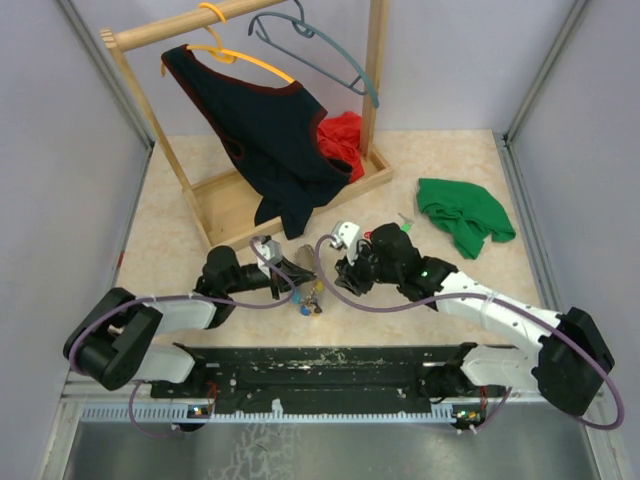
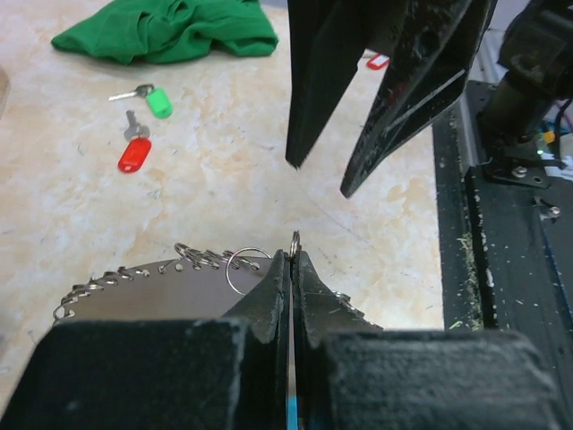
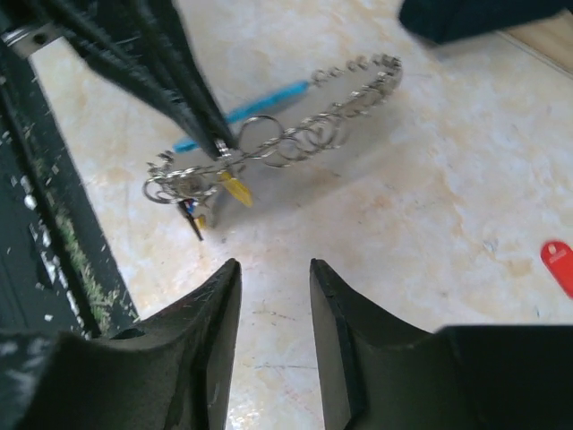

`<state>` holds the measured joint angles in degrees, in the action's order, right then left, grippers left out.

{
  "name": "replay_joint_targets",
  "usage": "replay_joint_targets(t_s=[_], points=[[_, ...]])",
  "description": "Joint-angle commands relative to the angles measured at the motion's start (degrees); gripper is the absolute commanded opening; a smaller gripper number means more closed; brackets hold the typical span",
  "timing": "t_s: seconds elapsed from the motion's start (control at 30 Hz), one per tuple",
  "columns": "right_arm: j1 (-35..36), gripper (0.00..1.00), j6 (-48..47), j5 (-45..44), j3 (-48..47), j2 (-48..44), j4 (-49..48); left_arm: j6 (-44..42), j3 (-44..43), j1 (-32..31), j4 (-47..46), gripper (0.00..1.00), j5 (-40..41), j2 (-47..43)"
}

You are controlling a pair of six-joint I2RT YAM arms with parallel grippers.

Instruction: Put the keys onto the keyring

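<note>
My left gripper [image 2: 294, 253] is shut on the keyring, pinching a thin metal ring [image 2: 295, 240] at its fingertips. The keyring's wiry coiled loop [image 3: 304, 134] and light-blue band [image 3: 260, 103] hang from the left fingers [image 3: 192, 98]. A yellow-capped key [image 3: 235, 188] and small dark keys [image 3: 190, 215] dangle from it, and the same keys [image 1: 310, 300] show in the top view. My right gripper [image 3: 273, 264] stands open just in front of the keyring, with nothing between its jaws. A green key [image 2: 157, 98] and a red key [image 2: 134, 154] lie loose on the table.
A green cloth [image 1: 465, 215] lies at the right. At the back stands a wooden rack [image 1: 290, 190] with a dark top on a hanger and a red cloth in its base. Another red tag [image 3: 557, 264] lies near the right gripper. The black base rail [image 1: 320, 370] runs along the near edge.
</note>
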<state>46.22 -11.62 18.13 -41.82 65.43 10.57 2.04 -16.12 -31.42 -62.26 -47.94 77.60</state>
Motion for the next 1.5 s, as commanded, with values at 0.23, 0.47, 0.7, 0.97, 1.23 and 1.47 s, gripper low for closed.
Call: replay_joint_targets(t_s=[0.23, 0.47, 0.7, 0.97, 1.23, 1.47], points=[[-2.44, 0.65, 20.38, -18.35, 2.09, -3.79, -4.85, -8.65, -6.97, -5.29, 14.94, 0.02, 10.30, 3.15], [-2.44, 0.85, 26.14, -30.47, 4.98, -8.12, -5.79, -10.63, -11.79, -9.23, 17.87, 0.04, 16.58, 8.61], [-2.42, 0.86, 25.07, -33.37, 6.38, -14.91, -3.96, -9.82, -17.85, -11.71, 21.09, 0.17, 22.80, 13.21], [-2.44, 0.88, 27.30, -44.00, 6.64, -23.10, 3.95, 0.04, -17.49, -11.60, 30.25, 0.40, 40.17, 1.07], [-2.42, 0.91, 28.43, -52.09, 3.27, -30.33, 11.97, 12.65, -11.87, -9.21, 44.17, 0.86, 57.69, -22.48], [-2.44, 0.91, 29.15, -56.53, 2.89, -38.33, 15.48, 16.00, -12.53, -9.01, 60.97, 1.00, 67.38, -42.43]])
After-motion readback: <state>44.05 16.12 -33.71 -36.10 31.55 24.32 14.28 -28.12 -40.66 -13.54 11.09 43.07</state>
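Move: The left hand already pinches a ring of the keyring, and the bare tabletop for laying the keyring down is about 4 cm to its right, 2 cm ahead and 8 cm below. Of its neighbours at table height, the red-tagged key lies 11 cm ahead and 17 cm right, the green-tagged key 13 ahead and 23 right. From the empty right hand, the keyring is about 8 cm left, level fore-and-aft and 3 cm lower. The left hand lowers the keyring about 5 cm while carrying it right and slightly forward, opens to let go, then climbs some 15 cm and swings back left, turning roughly 50 degrees counter-clockwise. Meanwhile the right hand, touching nothing, backs away rightward some 18 cm, going a little forward first, opening wide, rising and turning clockwise about 60 degrees. ##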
